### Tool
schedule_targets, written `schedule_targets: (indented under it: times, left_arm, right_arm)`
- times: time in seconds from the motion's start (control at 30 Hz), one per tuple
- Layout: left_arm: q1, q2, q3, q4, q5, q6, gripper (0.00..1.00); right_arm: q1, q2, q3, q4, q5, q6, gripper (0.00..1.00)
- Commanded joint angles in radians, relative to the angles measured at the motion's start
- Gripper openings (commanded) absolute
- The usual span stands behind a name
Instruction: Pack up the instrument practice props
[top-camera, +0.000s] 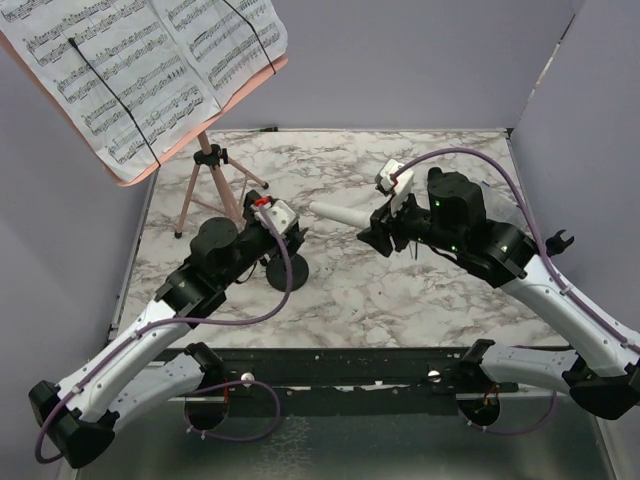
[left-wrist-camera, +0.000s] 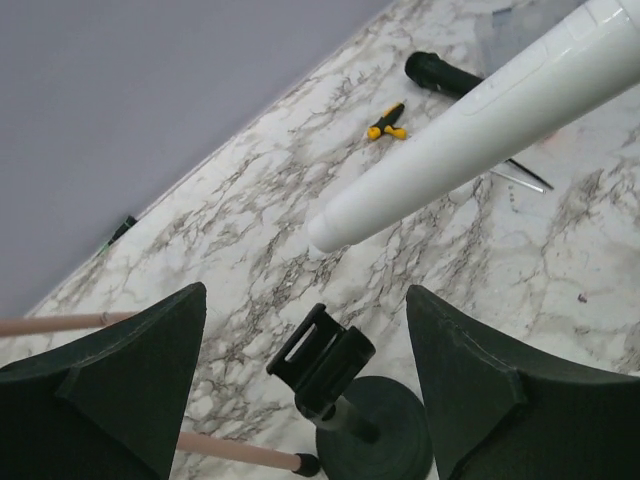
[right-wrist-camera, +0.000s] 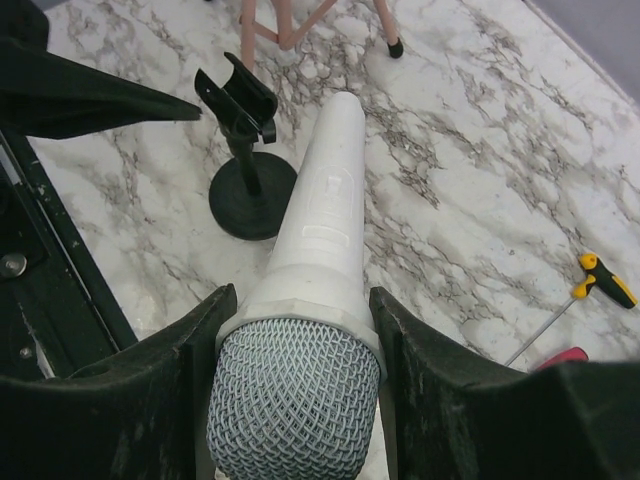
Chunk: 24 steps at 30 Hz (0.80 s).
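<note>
My right gripper (right-wrist-camera: 300, 291) is shut on the mesh-head end of the white microphone (right-wrist-camera: 322, 190) (top-camera: 340, 213), holding it level above the table with its tail toward the left arm. My left gripper (left-wrist-camera: 305, 291) is open, its fingers either side of and above a black round-based holder (left-wrist-camera: 345, 385) standing upright on the marble (top-camera: 287, 271). The holder's clip is empty. The pink tripod music rest (top-camera: 205, 185) stands at the back left with white sheet-music pages (top-camera: 140, 70) on it. A black microphone (left-wrist-camera: 445, 75) lies farther off.
A yellow-handled tool (left-wrist-camera: 387, 122) lies on the marble beyond the white microphone, and a red handle (right-wrist-camera: 565, 357) shows beside it in the right wrist view. A pink tripod leg (left-wrist-camera: 235, 452) ends right next to the holder's base. Grey walls enclose the table.
</note>
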Motion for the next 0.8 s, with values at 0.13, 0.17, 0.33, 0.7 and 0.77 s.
schedule_targets:
  times: [0.13,0.17,0.33,0.7,0.77]
  left_arm:
    - [-0.003,0.243,0.149,0.018,0.279,0.239,0.82]
    - [-0.004,0.265,0.161,0.020,0.301,0.245,0.82]
    - [-0.011,0.336,0.210,0.033,0.353,0.280,0.82]
    - [-0.093,0.451,0.311,0.058,0.442,0.304,0.81]
    - [-0.125,0.469,0.324,0.058,0.435,0.311,0.80]
  right_arm:
    - [0.002,-0.001,0.048,-0.049,-0.050,-0.002,0.01]
    - [0.002,-0.004,0.050,-0.051,-0.046,-0.001,0.01]
    - [0.000,-0.017,0.053,-0.063,-0.035,0.006,0.01]
    - [0.001,-0.004,0.052,-0.062,-0.069,0.005,0.01]
    - [0.000,-0.002,0.052,-0.061,-0.072,0.001,0.01]
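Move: Some 14 cm to the left hand's right, about level front to back and a couple of centimetres lower, is the middle of the white microphone held by the right hand. From the right hand that same middle is about 4 cm ahead, 6 cm left and 3 cm below. The black stand is almost directly under the left hand, roughly 18 cm down and 2 cm right; the music-stand tripod is 16 cm left, 10 cm ahead and 15 cm below. Sweeping about 12 cm to the right towards the right hand, the left hand brings its wide-open fingers around the white microphone's body, bowing slightly forward and down on the way. Its wrist swings some 25 degrees clockwise as its left side rolls up. The fingers don't close. The right hand stays almost in place, keeping its grip at the mesh-head end. ##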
